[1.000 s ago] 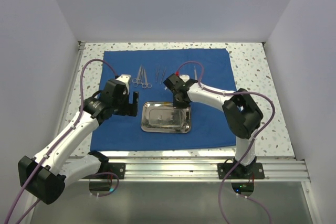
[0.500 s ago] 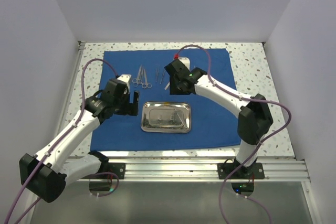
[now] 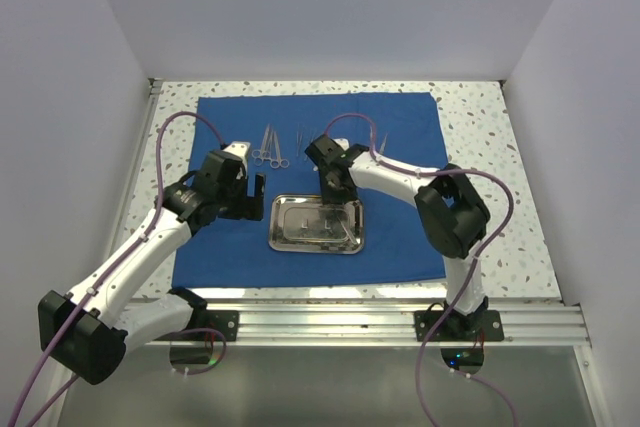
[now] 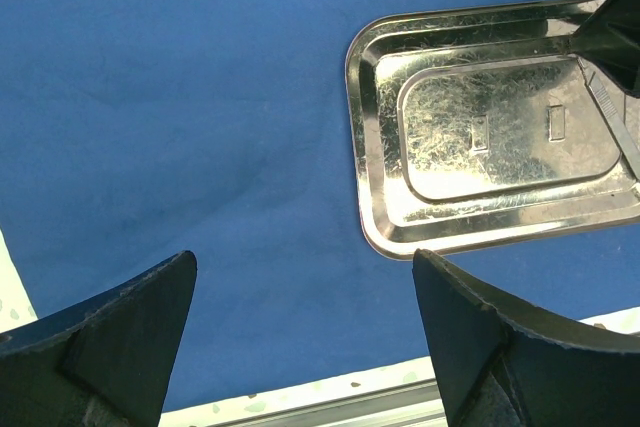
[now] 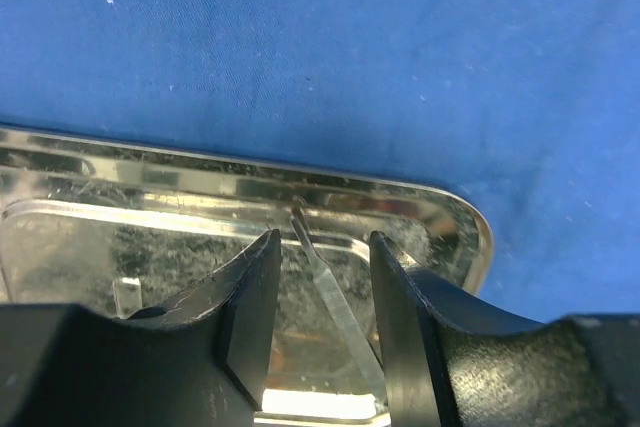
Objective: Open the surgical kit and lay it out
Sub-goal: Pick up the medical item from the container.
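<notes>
The royal-blue cloth lies spread flat on the table. Near its front middle sits the shiny steel tray. My right gripper hangs low over the tray's far right corner. In the right wrist view its jaws stand apart, one on each side of a thin steel scalpel handle that lies in the tray ungripped. My left gripper hovers over the cloth left of the tray, wide open and empty. Scissors and forceps and further thin tools lie in a row on the far cloth.
Speckled white tabletop surrounds the cloth. White walls close in on the left, right and back. An aluminium rail with both arm bases runs along the near edge. Purple cables loop over both arms.
My right gripper swung out toward the far cloth, then came back over the tray's far right corner, and its jaws went from shut to open. The left arm barely moved.
</notes>
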Robot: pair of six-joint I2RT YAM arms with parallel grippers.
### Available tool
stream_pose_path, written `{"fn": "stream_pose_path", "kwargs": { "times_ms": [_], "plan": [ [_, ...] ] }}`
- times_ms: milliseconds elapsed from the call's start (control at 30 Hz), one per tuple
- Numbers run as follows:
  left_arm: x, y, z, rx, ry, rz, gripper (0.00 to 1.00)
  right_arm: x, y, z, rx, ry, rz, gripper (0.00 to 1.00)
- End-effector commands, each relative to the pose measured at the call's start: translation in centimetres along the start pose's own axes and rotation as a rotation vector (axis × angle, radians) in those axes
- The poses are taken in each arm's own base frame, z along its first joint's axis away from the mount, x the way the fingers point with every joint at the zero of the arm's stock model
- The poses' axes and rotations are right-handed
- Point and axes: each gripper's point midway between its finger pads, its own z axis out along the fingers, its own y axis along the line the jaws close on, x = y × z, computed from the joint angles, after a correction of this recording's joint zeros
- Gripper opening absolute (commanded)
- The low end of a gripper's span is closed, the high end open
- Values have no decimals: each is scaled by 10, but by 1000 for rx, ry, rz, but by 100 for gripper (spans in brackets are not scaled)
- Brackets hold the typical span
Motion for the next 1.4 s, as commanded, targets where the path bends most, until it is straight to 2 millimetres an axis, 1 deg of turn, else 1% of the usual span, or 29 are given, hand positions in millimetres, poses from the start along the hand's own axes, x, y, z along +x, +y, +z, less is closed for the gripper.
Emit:
{"fn": "stream_pose_path", "kwargs": {
  "times_ms": [0, 200, 333, 400, 433, 567, 633, 667, 700, 867, 967, 1000, 1067, 1100, 1167, 1267, 1367],
  "plan": [
    [-11, -1, -5, 5, -43, -33, 93, -10, 11, 2, -44, -20, 0, 44],
    [-8, 1, -4, -4, -39, -40, 93, -4, 14, 16, -43, 4, -7, 39],
    [-7, 1, -3, -6, -35, -38, 93, 3, 11, 25, -20, 27, -15, 33],
    [-8, 1, -3, -6, -36, -38, 93, 7, 7, 30, 6, 33, -22, 30],
    [-8, 1, -3, -8, -35, -37, 93, 8, 4, 31, 17, 37, -21, 27],
    [-9, 2, -3, -16, -35, -33, 93, 15, -7, 35, 66, 50, -37, 21],
    [-10, 2, -3, -17, -35, -28, 93, 24, -14, 40, 88, 63, -46, 18],
    [-10, 3, -3, -19, -34, -28, 93, 23, -14, 40, 87, 61, -45, 18],
    [-11, 3, -3, -19, -36, -25, 93, 28, -16, 42, 94, 71, -49, 18],
    [-10, 2, -1, -21, -27, -15, 93, 40, -18, 52, 101, 103, -55, 15],
    [-11, 2, 0, -22, -24, -10, 93, 47, -20, 57, 109, 120, -59, 11],
    [-11, 3, 0, -24, -23, -7, 93, 49, -22, 59, 114, 127, -61, 7],
    [-11, 3, 1, -25, -20, -3, 93, 54, -24, 62, 120, 136, -65, 3],
    [-11, 3, 1, -25, -20, -2, 93, 55, -24, 62, 120, 138, -63, 0],
    [-11, 3, 2, -23, -19, 0, 93, 59, -26, 63, 121, 141, -65, 0],
    [-11, 2, 3, -21, -17, 2, 93, 54, -25, 57, 118, 128, -64, 0],
    [-11, 1, 5, -16, -15, 2, 93, 34, -20, 34, 90, 74, -47, 0]
  ]
}}
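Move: The scalpel's middle lies about 4 cm back and 2 cm to the right of the right hand, some 3 cm below it, with its thin far end almost under the fingers. The tray is centred 4 cm back and 5 cm to the hand's left. Beyond it, a pointed tool lies 13 cm ahead and 3 cm left, and a clamp 14 cm ahead and 14 cm left. From the left hand the scalpel is roughly 4 cm ahead, 21 cm right and 13 cm down. Downward about 2 cm, the right hand sinks into the far part of the tray onto the scalpel's thin far end, drifting nearly 1 cm left on the way and then easing slightly forward and back right. Its half-open fingers close fully, without the wrist turning, and pinch the scalpel near that end. ##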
